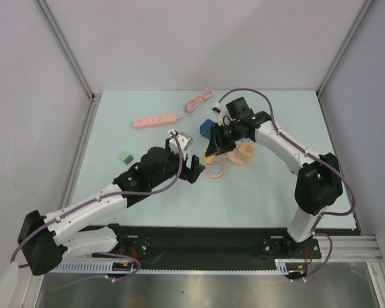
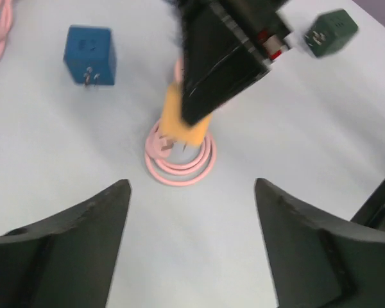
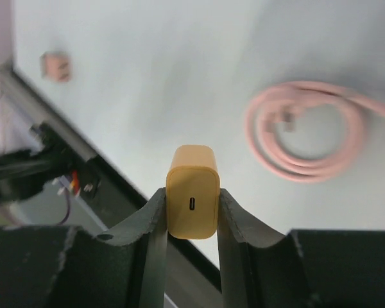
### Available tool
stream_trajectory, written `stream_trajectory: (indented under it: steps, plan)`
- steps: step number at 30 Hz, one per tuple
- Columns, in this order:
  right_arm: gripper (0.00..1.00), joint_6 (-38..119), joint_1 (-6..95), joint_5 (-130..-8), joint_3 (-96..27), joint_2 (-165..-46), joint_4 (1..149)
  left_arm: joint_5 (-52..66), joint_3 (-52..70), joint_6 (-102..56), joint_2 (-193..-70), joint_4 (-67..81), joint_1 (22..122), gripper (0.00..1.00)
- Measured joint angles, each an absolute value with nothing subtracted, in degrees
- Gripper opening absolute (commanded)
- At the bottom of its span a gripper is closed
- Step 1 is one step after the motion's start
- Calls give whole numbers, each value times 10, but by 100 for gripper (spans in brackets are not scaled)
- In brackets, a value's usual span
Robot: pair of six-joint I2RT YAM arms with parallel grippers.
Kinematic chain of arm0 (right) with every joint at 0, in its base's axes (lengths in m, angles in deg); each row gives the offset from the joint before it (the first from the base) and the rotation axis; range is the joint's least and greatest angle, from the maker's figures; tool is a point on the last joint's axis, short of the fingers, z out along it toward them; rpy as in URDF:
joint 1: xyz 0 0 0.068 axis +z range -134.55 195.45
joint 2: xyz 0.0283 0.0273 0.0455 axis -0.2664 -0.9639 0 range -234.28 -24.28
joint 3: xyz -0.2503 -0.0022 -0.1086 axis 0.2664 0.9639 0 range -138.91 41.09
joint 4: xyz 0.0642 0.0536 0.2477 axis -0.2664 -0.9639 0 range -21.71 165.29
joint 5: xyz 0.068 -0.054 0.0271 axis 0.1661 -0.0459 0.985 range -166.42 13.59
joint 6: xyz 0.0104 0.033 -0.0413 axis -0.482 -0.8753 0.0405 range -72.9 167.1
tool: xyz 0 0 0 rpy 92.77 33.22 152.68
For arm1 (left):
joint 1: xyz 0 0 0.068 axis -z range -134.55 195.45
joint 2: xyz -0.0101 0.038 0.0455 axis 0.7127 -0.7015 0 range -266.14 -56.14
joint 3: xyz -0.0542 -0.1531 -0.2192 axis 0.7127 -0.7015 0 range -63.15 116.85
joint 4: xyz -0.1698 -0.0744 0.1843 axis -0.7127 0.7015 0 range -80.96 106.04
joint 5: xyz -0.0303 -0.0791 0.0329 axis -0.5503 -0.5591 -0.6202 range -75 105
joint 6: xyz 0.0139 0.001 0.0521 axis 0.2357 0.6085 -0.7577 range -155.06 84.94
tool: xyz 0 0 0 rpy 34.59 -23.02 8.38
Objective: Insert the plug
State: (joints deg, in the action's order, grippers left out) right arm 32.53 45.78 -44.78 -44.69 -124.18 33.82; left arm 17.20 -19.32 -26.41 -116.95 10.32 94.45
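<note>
My right gripper (image 3: 192, 200) is shut on an orange plug (image 3: 192, 191), its small port facing the wrist camera. In the top view the plug (image 1: 210, 154) hangs over a coiled pink cable (image 1: 214, 169) at mid-table. The left wrist view shows the plug (image 2: 183, 125) with its prongs pointing down just above the coil (image 2: 179, 160). My left gripper (image 2: 192, 205) stands open and empty about level with the coil, and in the top view it (image 1: 191, 168) is left of the coil. A pink power strip (image 1: 155, 119) lies at the far left.
A blue cube adapter (image 1: 207, 128) sits behind the plug and a green one (image 1: 124, 156) to the left. A pale yellow block (image 1: 246, 153) stands right of the coil. A loose pink cord (image 1: 199, 101) lies at the back. A small pink block (image 3: 54, 65) shows near the black rail.
</note>
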Motion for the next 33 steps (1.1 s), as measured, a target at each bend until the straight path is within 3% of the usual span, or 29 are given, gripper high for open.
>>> stream_trajectory:
  steps: [1, 4, 9, 20, 33]
  plan:
    - [0, 316, 448, -476, -443, -1238, 339, 193, -193, -250, -1170, 105, 944, 65]
    - [0, 291, 423, -561, -433, -1223, 340, 225, -176, -197, -1200, 126, 925, 50]
    - [0, 272, 418, -665, -431, -1208, 345, 212, -113, -126, -1337, 146, 851, 37]
    - [0, 230, 421, -799, -455, -1276, 362, 125, -20, -48, -1584, 138, 815, 33]
    - [0, 233, 418, -885, -434, -1294, 357, 54, -88, 39, -1616, 20, 873, 33]
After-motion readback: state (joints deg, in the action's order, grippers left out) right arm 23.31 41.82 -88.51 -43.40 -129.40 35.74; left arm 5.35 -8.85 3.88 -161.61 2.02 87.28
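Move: The pink round socket lies about 8 cm ahead, 11 cm to the right and 14 cm below the right hand, which already holds a plug. A second plug already sits in it, around 9 cm ahead and 14 cm right of that hand. The coiled pink cord is some 8 cm ahead, 7 cm right and 20 cm below the empty left hand; the socket is roughly 13 cm ahead and 16 cm right of it. The coiled cord is met on its left edge by the left fingers, which narrow to a small empty gap, swing forward, drop about 19 cm while tipping down, then push it along to the right and back. Meanwhile the right hand carries its plug right and forward, then lower, some 15 cm level and 6.5 cm down, towards the socket, its fingers turning from leftward to mostly downward. ##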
